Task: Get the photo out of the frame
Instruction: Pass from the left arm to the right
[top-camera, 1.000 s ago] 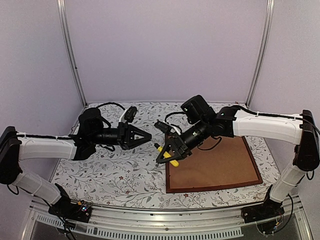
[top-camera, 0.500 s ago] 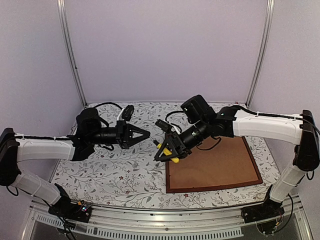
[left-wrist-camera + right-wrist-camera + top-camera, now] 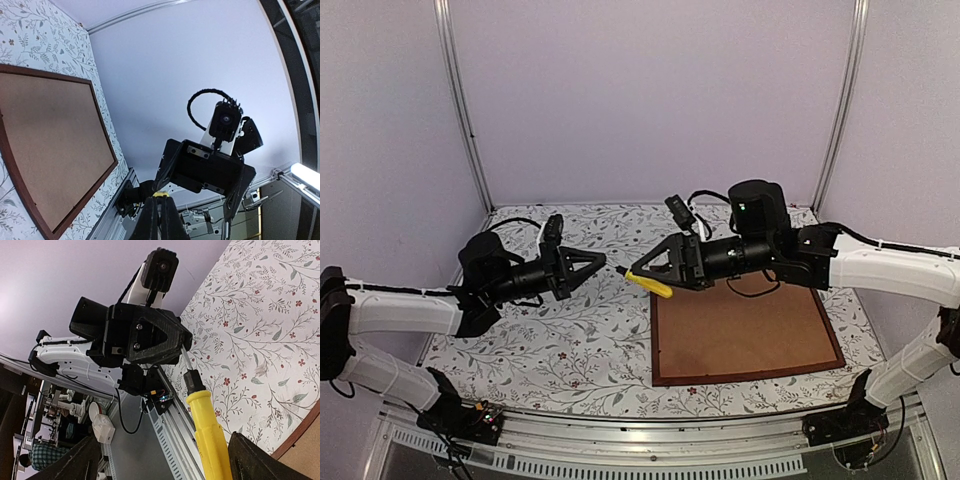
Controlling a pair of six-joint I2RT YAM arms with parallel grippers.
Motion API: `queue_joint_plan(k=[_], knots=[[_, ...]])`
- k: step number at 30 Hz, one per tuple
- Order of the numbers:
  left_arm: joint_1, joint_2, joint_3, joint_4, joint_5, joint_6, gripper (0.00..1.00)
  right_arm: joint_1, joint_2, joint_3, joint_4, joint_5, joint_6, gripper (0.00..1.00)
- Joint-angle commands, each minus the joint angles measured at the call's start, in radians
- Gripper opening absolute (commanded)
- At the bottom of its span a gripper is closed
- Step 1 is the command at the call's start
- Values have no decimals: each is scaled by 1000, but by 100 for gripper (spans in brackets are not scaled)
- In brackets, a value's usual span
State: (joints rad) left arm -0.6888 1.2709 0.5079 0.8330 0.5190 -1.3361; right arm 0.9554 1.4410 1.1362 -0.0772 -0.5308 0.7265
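Observation:
The frame [image 3: 750,378] lies face down at the right of the table with the plain brown backing board [image 3: 745,325] filling it. The photo is hidden beneath. Both also show in the left wrist view: frame [image 3: 50,73], board [image 3: 45,145]. A yellow-handled screwdriver [image 3: 652,284] hangs level in the air left of the frame. My left gripper [image 3: 608,268] is shut on its metal shaft [image 3: 184,356]. My right gripper [image 3: 642,275] has its fingers spread wide, with the yellow handle [image 3: 207,432] between them, near one finger.
The table has a floral cloth [image 3: 570,330]. A metal rail [image 3: 650,455] runs along the near edge. Upright posts [image 3: 460,110] stand at the back corners before a lilac wall. A black cable [image 3: 535,212] lies at the back left.
My right arm lifted the screwdriver off the frame's left edge and turned it level toward the left. My left gripper now meets its shaft. The right fingers stand apart.

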Motion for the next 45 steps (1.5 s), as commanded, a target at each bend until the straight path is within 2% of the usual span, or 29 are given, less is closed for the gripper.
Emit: queue_joint_plan(k=[1, 8, 17, 32, 45], knots=[[-8, -40, -26, 142, -153, -44, 0, 6, -42, -53, 206, 138, 119, 92], [-44, -55, -42, 224, -267, -35, 0, 5, -38, -109, 364, 173, 245, 86], [-97, -56, -49, 257, -363, 5, 0, 6, 14, -124, 528, 128, 371, 67], [-110, -67, -33, 223, -368, 32, 0, 5, 27, -116, 521, 152, 379, 42], [-112, -70, -32, 218, -355, 37, 0, 5, 30, -115, 502, 169, 373, 31]])
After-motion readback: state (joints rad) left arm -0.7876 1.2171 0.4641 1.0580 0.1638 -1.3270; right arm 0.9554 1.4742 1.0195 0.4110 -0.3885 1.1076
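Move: The screwdriver's yellow handle hangs about 3 cm below the right hand's point, roughly 1 cm back and 1 cm to its left, between open fingers. From the left hand, already shut on the shaft, the handle lies some 8 cm to the right, 2 cm back and 2 cm lower. The frame's middle is about 22 cm right of the right hand, 5 cm farther out and some 27 cm below. The screwdriver stays pinched by its shaft as the left hand lifts it about 5 cm, edging left and turning some 15 degrees counter-clockwise while its pointing fingertips tip up. The right hand goes up and forward about 5 cm in all, fingertips tilting up to level with a small clockwise turn, and narrows its wide-open fingers around the handle to about a third open. ##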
